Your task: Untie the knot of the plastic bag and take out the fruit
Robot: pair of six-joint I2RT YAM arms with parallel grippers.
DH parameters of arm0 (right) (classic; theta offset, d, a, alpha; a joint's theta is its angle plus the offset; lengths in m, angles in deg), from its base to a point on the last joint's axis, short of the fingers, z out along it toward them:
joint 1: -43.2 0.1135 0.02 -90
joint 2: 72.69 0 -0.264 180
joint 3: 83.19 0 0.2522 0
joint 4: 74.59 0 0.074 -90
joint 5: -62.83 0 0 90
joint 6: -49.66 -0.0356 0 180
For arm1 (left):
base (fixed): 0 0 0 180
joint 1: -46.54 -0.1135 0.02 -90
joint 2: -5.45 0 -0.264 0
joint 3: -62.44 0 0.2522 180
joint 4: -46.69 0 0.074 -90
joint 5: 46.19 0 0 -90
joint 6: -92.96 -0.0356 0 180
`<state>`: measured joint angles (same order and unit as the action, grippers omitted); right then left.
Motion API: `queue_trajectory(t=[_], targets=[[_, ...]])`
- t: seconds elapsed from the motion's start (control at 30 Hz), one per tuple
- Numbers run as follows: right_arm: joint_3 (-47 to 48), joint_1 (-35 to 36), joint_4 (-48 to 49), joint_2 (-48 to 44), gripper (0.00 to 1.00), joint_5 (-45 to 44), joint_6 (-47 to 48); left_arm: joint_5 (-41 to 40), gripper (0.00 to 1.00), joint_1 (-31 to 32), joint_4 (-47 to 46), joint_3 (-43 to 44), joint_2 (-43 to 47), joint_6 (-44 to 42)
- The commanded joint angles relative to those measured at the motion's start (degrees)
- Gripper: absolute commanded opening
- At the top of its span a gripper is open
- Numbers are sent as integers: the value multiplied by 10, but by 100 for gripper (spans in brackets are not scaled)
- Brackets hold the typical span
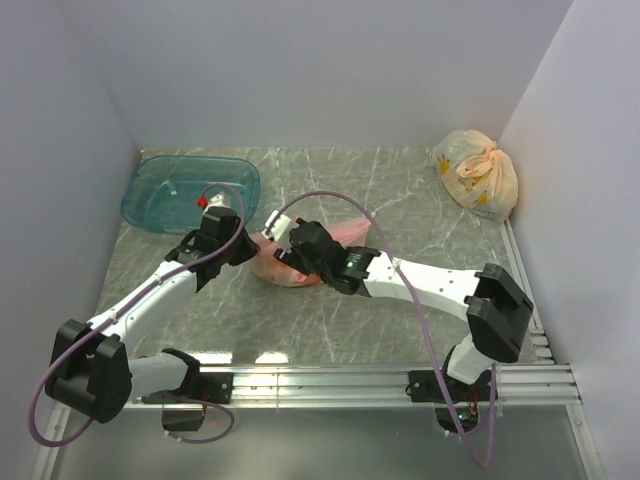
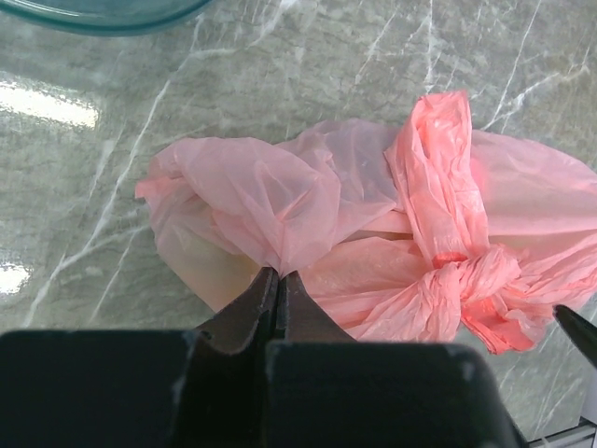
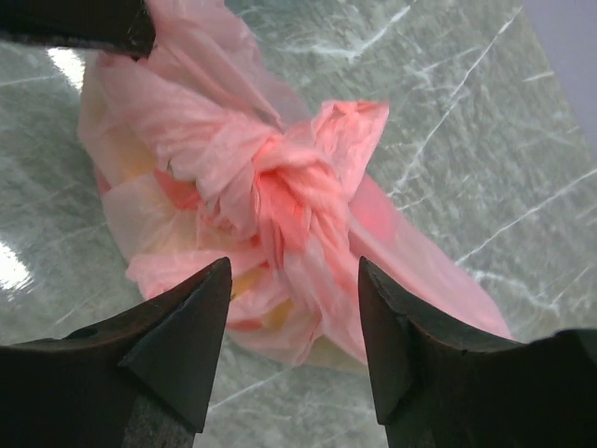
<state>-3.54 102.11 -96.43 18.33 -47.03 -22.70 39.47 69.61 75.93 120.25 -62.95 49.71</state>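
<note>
The pink plastic bag [image 1: 277, 268] lies mid-table between both arms, its knot [image 2: 462, 275] still tied. My left gripper [image 2: 278, 273] is shut on a pinched fold of the bag [image 2: 280, 201], left of the knot. My right gripper [image 3: 294, 271] is open, its fingertips [image 3: 210, 289] standing either side of the knot [image 3: 298, 187] and just short of it, holding nothing. The fruit is hidden inside; only pale yellow patches [image 3: 250, 280] show through the plastic. From above, the left gripper [image 1: 243, 245] and right gripper [image 1: 283, 230] meet over the bag.
A clear blue tub [image 1: 190, 190] sits at the back left, its rim [image 2: 103, 11] just beyond the bag. A pale yellow bag with orange print [image 1: 478, 175] stands in the back right corner. White walls close three sides. A metal rail [image 1: 380, 385] runs along the near edge.
</note>
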Motion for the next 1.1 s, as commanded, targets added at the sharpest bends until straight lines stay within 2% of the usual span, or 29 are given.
queue_trajectory(t=[0.0,0.07,0.1,0.17,0.2,0.37,0.43,0.5,0.57,0.63,0.67,0.77,0.87,0.97,1.0,1.07], targets=[[37,4,22,20,57,-37,39,7,0,4,-1,23,10,-11],[37,4,32,31,47,-48,41,2,1,4,1,23,13,-12],[35,4,36,33,28,-62,41,-2,1,4,5,21,13,-11],[30,2,46,33,12,-72,41,-16,1,3,10,17,14,-6],[21,3,48,31,0,-97,40,-22,1,4,13,15,15,-4],[-31,-30,74,-35,0,-127,-15,-67,1,-7,9,-17,27,29],[-55,-58,55,-71,0,-130,-92,-73,1,-14,1,-37,26,40],[-80,-115,34,-98,0,-115,-195,-66,1,-21,-10,-57,27,54],[-126,-180,23,-150,0,-50,-292,-51,1,-25,-35,-70,31,66],[-166,-213,50,-209,0,1,-338,-44,1,-26,-50,-83,34,70],[-184,-228,63,-226,0,62,-355,-38,1,-26,-65,-85,35,69],[-224,-237,95,-257,0,156,-387,-16,0,-26,-89,-85,41,56],[-241,-231,124,-276,0,211,-400,9,0,-26,-133,-79,63,28],[-248,-221,152,-288,0,218,-373,56,12,-23,-150,-67,99,-9],[-247,-217,152,-288,0,218,-362,66,30,-21,-150,-62,108,-21],[-242,-212,148,-286,0,214,-337,72,53,-1,-141,-36,128,-52]])
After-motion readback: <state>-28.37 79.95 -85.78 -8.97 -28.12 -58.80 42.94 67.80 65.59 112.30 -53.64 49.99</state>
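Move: The pink bag's knot sits just beyond the right hand's open fingers, about 2 cm ahead, 1 cm left and 2 cm lower. The film pinched by the left hand lies roughly 8 cm to the right hand's left and 3 cm farther out; the fruit-filled bag body is some 3 cm right of the right hand, level fore and aft, and 6 cm below. From the left hand the knot is about 7 cm right, roughly level fore and aft, and slightly higher. The right fingers close on the pink folds at the knot after easing about 2 cm forward and slightly down, then drag them some 15 cm to the right, rising a little, rolling about 40 degrees left side up, and easing back left a few centimetres with the grip kept. The left hand, still pinching, tugs briefly left and down, then rises about 5 cm and opens, letting go of the film. ##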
